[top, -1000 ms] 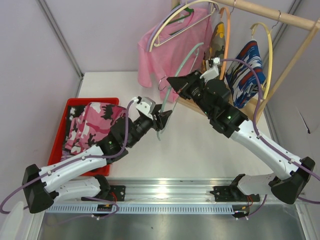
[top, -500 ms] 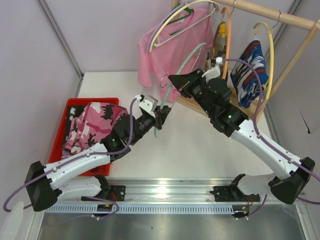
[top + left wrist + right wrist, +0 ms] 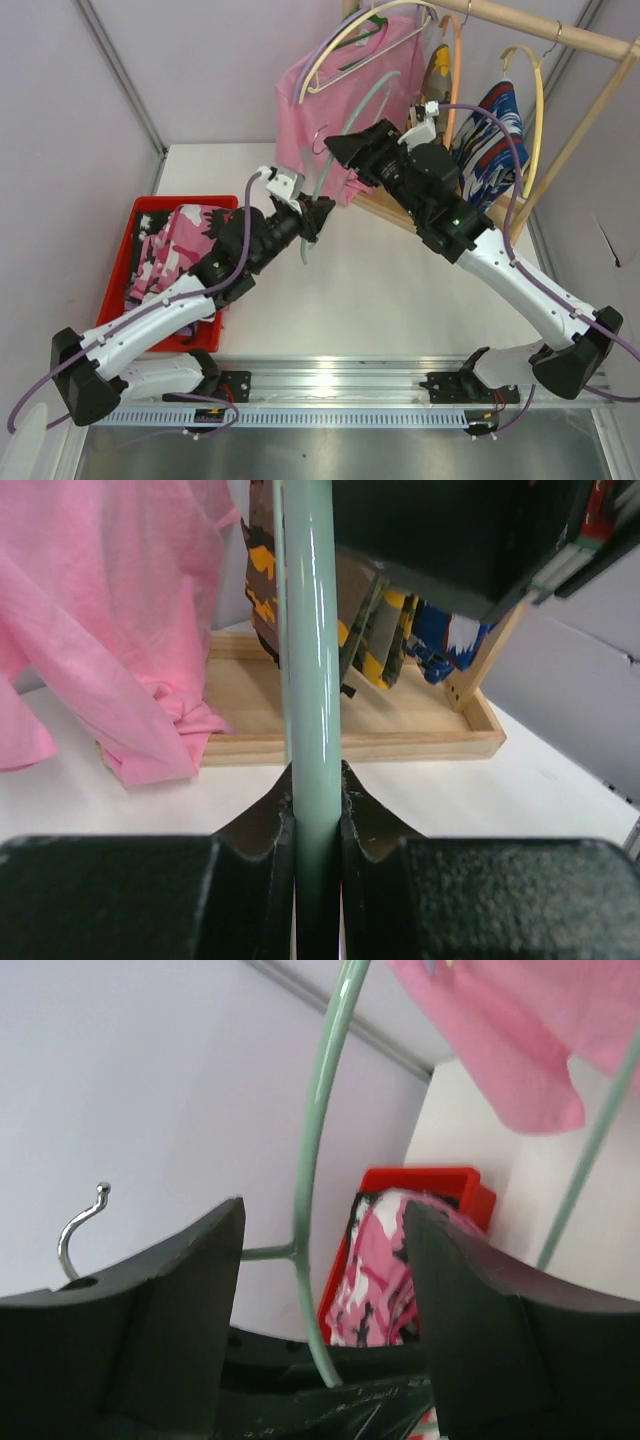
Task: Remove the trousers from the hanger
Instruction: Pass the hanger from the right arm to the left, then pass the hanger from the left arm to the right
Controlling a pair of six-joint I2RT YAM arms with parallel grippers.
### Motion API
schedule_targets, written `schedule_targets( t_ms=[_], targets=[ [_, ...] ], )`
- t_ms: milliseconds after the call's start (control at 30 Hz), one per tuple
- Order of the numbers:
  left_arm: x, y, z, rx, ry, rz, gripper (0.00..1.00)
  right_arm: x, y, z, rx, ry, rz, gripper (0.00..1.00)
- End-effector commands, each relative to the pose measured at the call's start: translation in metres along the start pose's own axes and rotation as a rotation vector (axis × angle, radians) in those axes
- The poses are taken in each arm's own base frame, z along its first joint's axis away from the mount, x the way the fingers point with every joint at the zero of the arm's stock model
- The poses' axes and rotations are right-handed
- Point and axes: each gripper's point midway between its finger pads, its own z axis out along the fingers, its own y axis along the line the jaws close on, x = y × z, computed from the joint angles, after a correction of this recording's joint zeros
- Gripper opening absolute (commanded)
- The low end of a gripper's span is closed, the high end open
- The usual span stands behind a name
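An empty pale green hanger (image 3: pixel 306 245) hangs in the air between both arms. My left gripper (image 3: pixel 318 212) is shut on its lower rod (image 3: pixel 312 680). My right gripper (image 3: pixel 335 150) is open, and its jaws straddle the upper hanger (image 3: pixel 310 1160) without touching it; the metal hook (image 3: pixel 75 1230) shows to the left. Pink-and-black camouflage trousers (image 3: pixel 180 250) lie in the red bin (image 3: pixel 120 270). Yellow-olive camouflage trousers (image 3: pixel 437 75) hang on an orange hanger. Blue, white and red print trousers (image 3: pixel 490 130) hang on a yellow hanger.
A plain pink T-shirt (image 3: pixel 340 90) hangs on the wooden rack (image 3: pixel 560 35) behind both grippers. The rack's wooden base (image 3: pixel 350 730) lies on the white table just beyond the left gripper. Pale grey-white walls close in the left and back.
My right gripper has opened and let go of the green hanger. My left gripper has closed on the hanger's lower rod and moved slightly up and back with it.
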Motion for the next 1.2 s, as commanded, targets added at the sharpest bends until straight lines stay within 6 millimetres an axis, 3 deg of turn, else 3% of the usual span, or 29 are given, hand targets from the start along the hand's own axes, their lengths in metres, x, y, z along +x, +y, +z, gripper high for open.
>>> schedule_targets(
  t_ms=[0, 67, 133, 167, 200, 333, 367, 400, 500, 567, 600, 633, 667, 700, 733, 767, 800, 900, 967, 1000, 1167],
  targets=[
    [-0.059, -0.009, 0.000, 0.033, -0.090, -0.071, 0.00, -0.003, 0.010, -0.003, -0.018, 0.033, -0.070, 0.71],
    [-0.061, -0.008, 0.002, 0.022, -0.051, -0.062, 0.00, -0.007, 0.007, -0.009, -0.001, 0.018, -0.095, 0.80],
    [-0.083, -0.011, 0.005, 0.025, -0.053, -0.057, 0.00, -0.015, 0.003, -0.019, 0.026, -0.002, -0.149, 0.84],
    [-0.074, -0.008, 0.010, 0.012, 0.018, -0.041, 0.00, -0.018, 0.001, -0.024, 0.036, -0.008, -0.170, 0.86],
    [-0.084, -0.008, 0.011, 0.008, 0.023, -0.032, 0.00, -0.021, 0.001, -0.029, 0.037, -0.011, -0.208, 0.86],
    [-0.091, -0.001, 0.023, -0.019, 0.116, -0.008, 0.00, -0.028, -0.006, -0.056, 0.051, -0.013, -0.323, 0.86],
    [-0.105, -0.004, 0.024, -0.002, 0.103, -0.008, 0.00, -0.037, -0.002, -0.069, 0.040, -0.034, -0.346, 0.86],
    [-0.107, -0.004, 0.029, 0.000, 0.132, -0.010, 0.01, -0.034, -0.014, -0.074, 0.061, -0.021, -0.414, 0.86],
    [-0.150, -0.003, 0.032, -0.026, 0.093, 0.000, 0.01, -0.043, -0.024, -0.095, 0.098, -0.036, -0.500, 0.87],
    [-0.132, 0.010, 0.053, -0.092, 0.157, 0.029, 0.01, -0.047, -0.036, -0.106, 0.142, -0.030, -0.583, 0.87],
    [-0.160, 0.007, 0.049, -0.092, 0.118, 0.039, 0.01, -0.055, -0.037, -0.116, 0.155, -0.054, -0.603, 0.87],
    [-0.139, 0.011, 0.069, -0.100, 0.178, 0.067, 0.01, -0.057, -0.041, -0.121, 0.173, -0.056, -0.626, 0.87],
    [-0.133, 0.013, 0.076, -0.105, 0.209, 0.081, 0.01, -0.063, -0.043, -0.126, 0.183, -0.070, -0.668, 0.87],
    [-0.179, 0.006, 0.070, -0.095, 0.112, 0.080, 0.01, -0.069, -0.045, -0.132, 0.204, -0.092, -0.689, 0.87],
    [-0.158, 0.010, 0.075, -0.101, 0.196, 0.099, 0.01, -0.074, -0.044, -0.139, 0.204, -0.105, -0.710, 0.87],
    [-0.128, 0.013, 0.097, -0.104, 0.269, 0.113, 0.01, -0.078, -0.045, -0.142, 0.209, -0.111, -0.755, 0.87],
    [-0.131, 0.011, 0.099, -0.089, 0.265, 0.115, 0.01, -0.080, -0.046, -0.145, 0.213, -0.117, -0.774, 0.87],
    [-0.113, 0.018, 0.103, -0.091, 0.309, 0.102, 0.01, -0.091, -0.045, -0.151, 0.231, -0.160, -0.791, 0.87],
    [-0.122, 0.020, 0.091, -0.098, 0.276, 0.086, 0.01, -0.093, -0.043, -0.150, 0.225, -0.169, -0.798, 0.87],
    [-0.113, 0.024, 0.089, -0.107, 0.293, 0.086, 0.01, -0.092, -0.043, -0.148, 0.227, -0.166, -0.801, 0.87],
    [-0.135, 0.020, 0.061, -0.096, 0.226, 0.075, 0.00, -0.088, -0.047, -0.132, 0.248, -0.156, -0.815, 0.87]
  ],
)
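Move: Some 20 cm ahead of the left hand, 8 cm to its right and 15 cm higher hang the purple and yellow hangers; the left hand already grips the mint hanger. The pink shirt below them is about 19 cm ahead, 6 cm right, roughly level, and the camouflage trousers about 18 cm ahead, 22 cm right, slightly higher. The mint hanger still runs between the right hand's part-open fingers, right at its hand point. Swinging up some 17 cm and forward about 9 cm, slightly right, the left arm carries the gripped mint hanger towards the purple and yellow hangers, then sinks about 8 cm while tilting some 20 degrees. Meanwhile the right fingers spread wide and come free of the hanger; that hand withdraws 16 cm right and 7 cm back, rolling its left side down about 40 degrees. ##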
